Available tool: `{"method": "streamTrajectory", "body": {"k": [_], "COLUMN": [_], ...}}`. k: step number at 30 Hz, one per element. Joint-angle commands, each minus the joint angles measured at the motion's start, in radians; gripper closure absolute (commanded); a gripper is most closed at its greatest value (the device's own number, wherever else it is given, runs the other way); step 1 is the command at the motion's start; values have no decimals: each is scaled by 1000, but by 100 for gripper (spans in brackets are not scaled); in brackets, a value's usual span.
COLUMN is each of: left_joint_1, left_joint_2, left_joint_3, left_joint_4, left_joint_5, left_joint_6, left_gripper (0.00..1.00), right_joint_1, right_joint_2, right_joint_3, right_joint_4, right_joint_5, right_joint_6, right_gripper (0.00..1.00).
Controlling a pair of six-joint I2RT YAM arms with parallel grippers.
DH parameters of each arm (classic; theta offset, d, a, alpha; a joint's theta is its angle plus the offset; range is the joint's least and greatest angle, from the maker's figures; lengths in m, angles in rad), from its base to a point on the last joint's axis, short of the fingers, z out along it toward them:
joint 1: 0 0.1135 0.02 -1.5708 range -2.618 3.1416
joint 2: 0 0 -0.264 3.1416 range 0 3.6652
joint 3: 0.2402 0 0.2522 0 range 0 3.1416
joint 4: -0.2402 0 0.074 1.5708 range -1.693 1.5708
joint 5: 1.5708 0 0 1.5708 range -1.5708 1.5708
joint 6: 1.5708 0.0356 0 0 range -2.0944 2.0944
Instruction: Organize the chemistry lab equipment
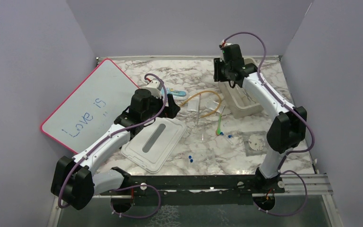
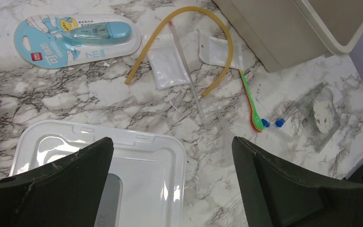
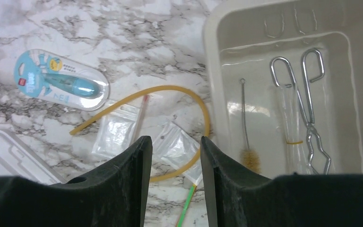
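The amber rubber tubing lies curved on the marble table among small clear plastic bags. A thin green stick lies beside blue-capped clear vials. Metal forceps, a small brush and a glass tube rest in the beige bin. My left gripper hovers open over the white lid's edge, holding nothing. My right gripper hangs open and empty beside the bin's left wall.
A white plastic lid lies at the front left. A whiteboard leans at the left. A blue correction-tape pack lies at the back. A wire gauze square sits at the right.
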Motion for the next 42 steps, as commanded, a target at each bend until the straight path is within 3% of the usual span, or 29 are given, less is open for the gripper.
{"method": "streamTrajectory", "body": {"k": [1, 11, 19, 25, 38, 42], "left_joint_1": [-2, -2, -2, -2, -1, -1], "left_joint_2": [-23, -20, -28, -27, -25, -23], "left_joint_3": [26, 26, 25, 25, 28, 28], "left_joint_4": [9, 4, -3, -5, -12, -11], "left_joint_5": [-13, -31, -43, -41, -52, -47], "left_joint_6": [12, 14, 19, 26, 29, 26], "left_gripper": [1, 1, 1, 1, 1, 1], "right_joint_1": [112, 288, 328, 332, 331, 323], "right_joint_2": [-54, -11, 131, 190, 284, 283], "right_joint_3": [-1, -215, -195, -186, -170, -207], "right_joint_4": [-6, 77, 52, 38, 46, 81], "right_joint_5": [179, 117, 190, 190, 246, 214], "right_joint_6": [28, 225, 383, 396, 372, 389], "right_gripper": [54, 57, 61, 69, 73, 80]}}
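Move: The thin clear rod's middle lies about 7 cm back, 10 cm left and 19 cm below the right hand. Touching its left side is a white packet, 5 cm back and 13 cm left of the hand; a second packet is 6 cm back, 4 cm left. The tan tubing loops around 4 cm back, 7 cm left, and the grey box is 9 cm right, 1 cm ahead. From the left hand the rod lies about 9 cm ahead, 8 cm right. Right hand swoops some 18 cm down, 10 cm left and 9 cm back, tipping down, fingers narrowing around the rod. ##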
